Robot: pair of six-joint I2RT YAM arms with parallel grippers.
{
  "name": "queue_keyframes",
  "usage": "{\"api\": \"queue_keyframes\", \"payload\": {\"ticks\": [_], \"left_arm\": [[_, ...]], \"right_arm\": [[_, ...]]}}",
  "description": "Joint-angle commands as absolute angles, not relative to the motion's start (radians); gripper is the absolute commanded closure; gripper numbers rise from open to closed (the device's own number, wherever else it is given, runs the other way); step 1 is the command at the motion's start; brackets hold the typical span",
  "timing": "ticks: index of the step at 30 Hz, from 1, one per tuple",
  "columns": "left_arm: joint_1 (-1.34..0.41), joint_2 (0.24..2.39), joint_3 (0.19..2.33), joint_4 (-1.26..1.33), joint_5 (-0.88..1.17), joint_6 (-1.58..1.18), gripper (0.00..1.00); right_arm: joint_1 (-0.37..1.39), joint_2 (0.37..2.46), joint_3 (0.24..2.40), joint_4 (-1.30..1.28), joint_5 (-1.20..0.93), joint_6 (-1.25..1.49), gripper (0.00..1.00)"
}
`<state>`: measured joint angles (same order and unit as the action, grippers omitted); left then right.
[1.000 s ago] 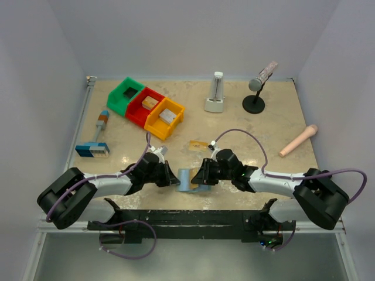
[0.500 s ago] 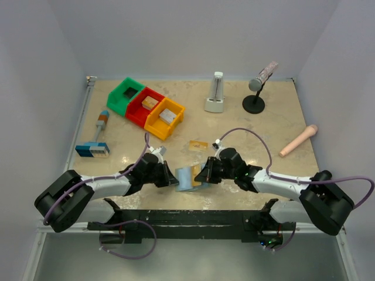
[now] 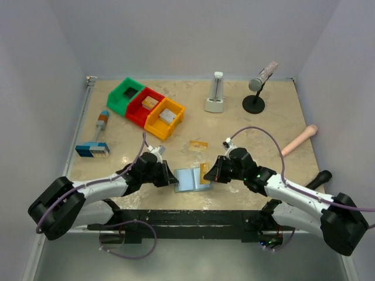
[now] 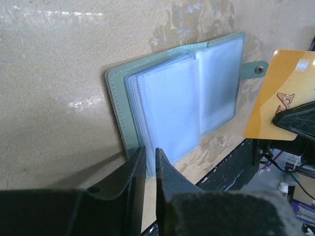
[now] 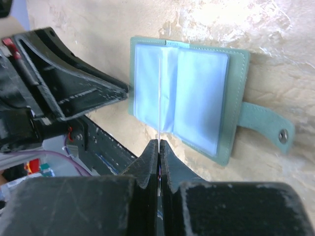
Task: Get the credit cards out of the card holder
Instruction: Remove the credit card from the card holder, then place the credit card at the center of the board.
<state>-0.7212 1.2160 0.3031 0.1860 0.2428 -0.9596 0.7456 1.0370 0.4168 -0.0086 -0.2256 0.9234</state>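
Note:
The card holder (image 3: 192,179) (image 4: 182,98) (image 5: 197,93) lies open and flat near the table's front edge, its clear sleeves up and its tab pointing right. My right gripper (image 3: 210,174) (image 5: 159,142) is shut on an orange-gold credit card (image 3: 205,171) (image 4: 283,93), held upright over the holder's right-hand page. In the right wrist view the card (image 5: 160,98) shows edge-on. My left gripper (image 3: 174,180) (image 4: 148,150) sits at the holder's left edge, jaws a narrow gap apart. A second orange-gold card (image 3: 198,144) lies on the table behind.
Green (image 3: 125,95), red (image 3: 145,105) and yellow (image 3: 164,117) bins stand at the back left. A blue-and-white block (image 3: 94,148) lies at the left. A white metronome-like stand (image 3: 215,93), a microphone (image 3: 256,88) and a pink cylinder (image 3: 299,140) sit at the back and right.
My right gripper has drawn the orange-gold card rightward out of the holder. The holder has dropped flat and open. The left jaws have parted slightly.

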Motion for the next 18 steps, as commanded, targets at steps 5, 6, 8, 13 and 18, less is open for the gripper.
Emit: {"api": "queue_keyframes", "payload": {"ticks": [5, 6, 8, 13, 18], "left_arm": [[-0.721, 0.984, 0.458, 0.020, 0.196, -0.942, 0.66], [-0.721, 0.964, 0.472, 0.008, 0.184, -0.937, 0.64], [-0.721, 0.910, 0.482, 0.006, 0.173, -0.931, 0.60], [-0.721, 0.798, 0.494, -0.061, 0.149, -0.859, 0.57], [-0.721, 0.735, 0.491, 0.020, 0.372, -0.770, 0.57]], "right_arm": [[0.742, 0.806, 0.558, -0.377, -0.189, 0.701, 1.00], [0.744, 0.780, 0.567, -0.402, -0.195, 0.690, 1.00], [0.744, 0.735, 0.569, -0.419, -0.231, 0.666, 1.00], [0.768, 0.696, 0.569, -0.385, -0.431, 0.617, 1.00], [0.865, 0.722, 0.569, -0.295, -0.550, 0.574, 1.00]]}}
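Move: The right gripper already holds the gold credit card clear of the pockets. The card's middle is about 2 cm left and 1 cm ahead of this hand. From the left hand it lies some 11 cm right, 4 cm ahead and 4 cm higher. The open card holder is about 7 cm right, 1 cm ahead and 3 cm below the left hand. The loose gold card on the table is about 12 cm ahead, 4 cm left and 8 cm below the right hand. Lift the left gripper away from the card holder's left page, nearly straight up by about 15 cm, opening its barely parted fingers further and tipping them up some 20 degrees. Keep the right fingers shut on the credit card; raise it about 7 cm off the holder while easing right, then draw it back about 6 cm towards the base, swinging the wrist counter-clockwise. ##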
